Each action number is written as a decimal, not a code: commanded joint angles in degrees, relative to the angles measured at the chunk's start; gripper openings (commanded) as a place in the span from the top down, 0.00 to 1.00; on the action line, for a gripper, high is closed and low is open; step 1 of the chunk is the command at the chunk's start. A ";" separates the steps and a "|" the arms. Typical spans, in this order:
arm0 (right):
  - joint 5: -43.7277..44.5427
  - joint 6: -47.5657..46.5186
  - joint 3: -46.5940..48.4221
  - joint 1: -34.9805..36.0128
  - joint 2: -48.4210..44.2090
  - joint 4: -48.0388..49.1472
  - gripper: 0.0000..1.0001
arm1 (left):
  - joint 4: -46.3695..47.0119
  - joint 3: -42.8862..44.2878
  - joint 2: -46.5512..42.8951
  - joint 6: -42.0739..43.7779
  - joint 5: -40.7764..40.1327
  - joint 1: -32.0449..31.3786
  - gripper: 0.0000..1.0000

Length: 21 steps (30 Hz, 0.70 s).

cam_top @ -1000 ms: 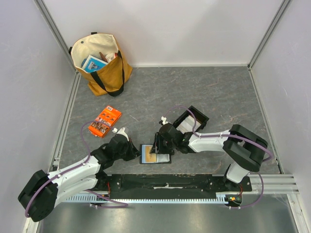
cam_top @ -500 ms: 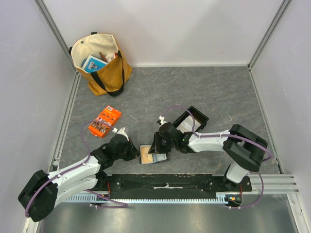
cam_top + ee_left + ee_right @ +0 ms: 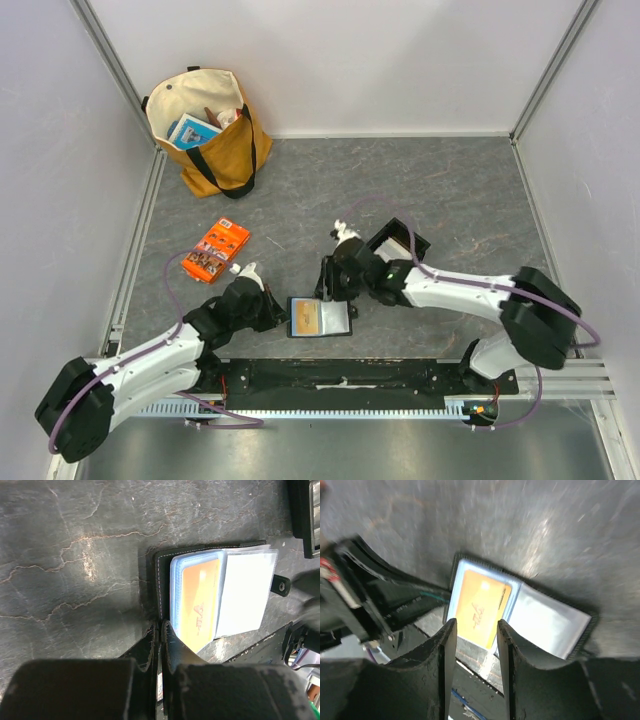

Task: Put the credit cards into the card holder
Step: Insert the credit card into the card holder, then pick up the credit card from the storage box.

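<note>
The black card holder [image 3: 338,320] [image 3: 155,575] [image 3: 585,622] lies open and flat near the table's front edge. An orange credit card [image 3: 308,318] [image 3: 199,602] [image 3: 481,607] sits in its blue-edged left slot, beside a pale clear sleeve [image 3: 246,595]. My left gripper [image 3: 276,312] [image 3: 161,626] is shut, its tips at the holder's left corner; whether they pinch the cover I cannot tell. Hovering just beyond the holder, my right gripper [image 3: 328,288] [image 3: 476,625] is open with nothing between its fingers.
A black shallow tray [image 3: 400,240] [image 3: 306,515] stands behind the right gripper, partly hidden by the arm. An orange printed packet [image 3: 215,250] lies to the left. A tan tote bag [image 3: 210,130] stands at the back left. Walls close in the table.
Half a second ago the right gripper was down on the holder, which was tipped up. Now the gripper has drawn back and up, and the holder lies flat. The left gripper has not moved.
</note>
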 commanded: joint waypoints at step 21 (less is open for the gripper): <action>9.95 -39.12 10.08 -29.72 -4.16 -18.76 0.36 | -0.89 1.03 -2.67 2.07 -0.04 -0.16 0.98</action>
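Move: The card box with the remaining cards lies about 12 cm ahead and 16 cm to the right of the right hand, its middle some 4 cm lower. The open card holder is nearly underneath, about 3 cm back, 1 cm to the left and 5 cm down; its inserted orange card is about 3 cm back and 4 cm left. From the left hand, the box lies about 15 cm ahead and 22 cm right, at about its own height. Touching nothing and carrying no card, the right hand sweeps quickly from above the card holder to over the card box, some 18 cm right and 14 cm forward, arching up about 8 cm and then sinking most of that again. On the way its part-open fingers spread wider, and the wrist swings some 30 degrees so they no longer slant left but point down and forward at the cards. ##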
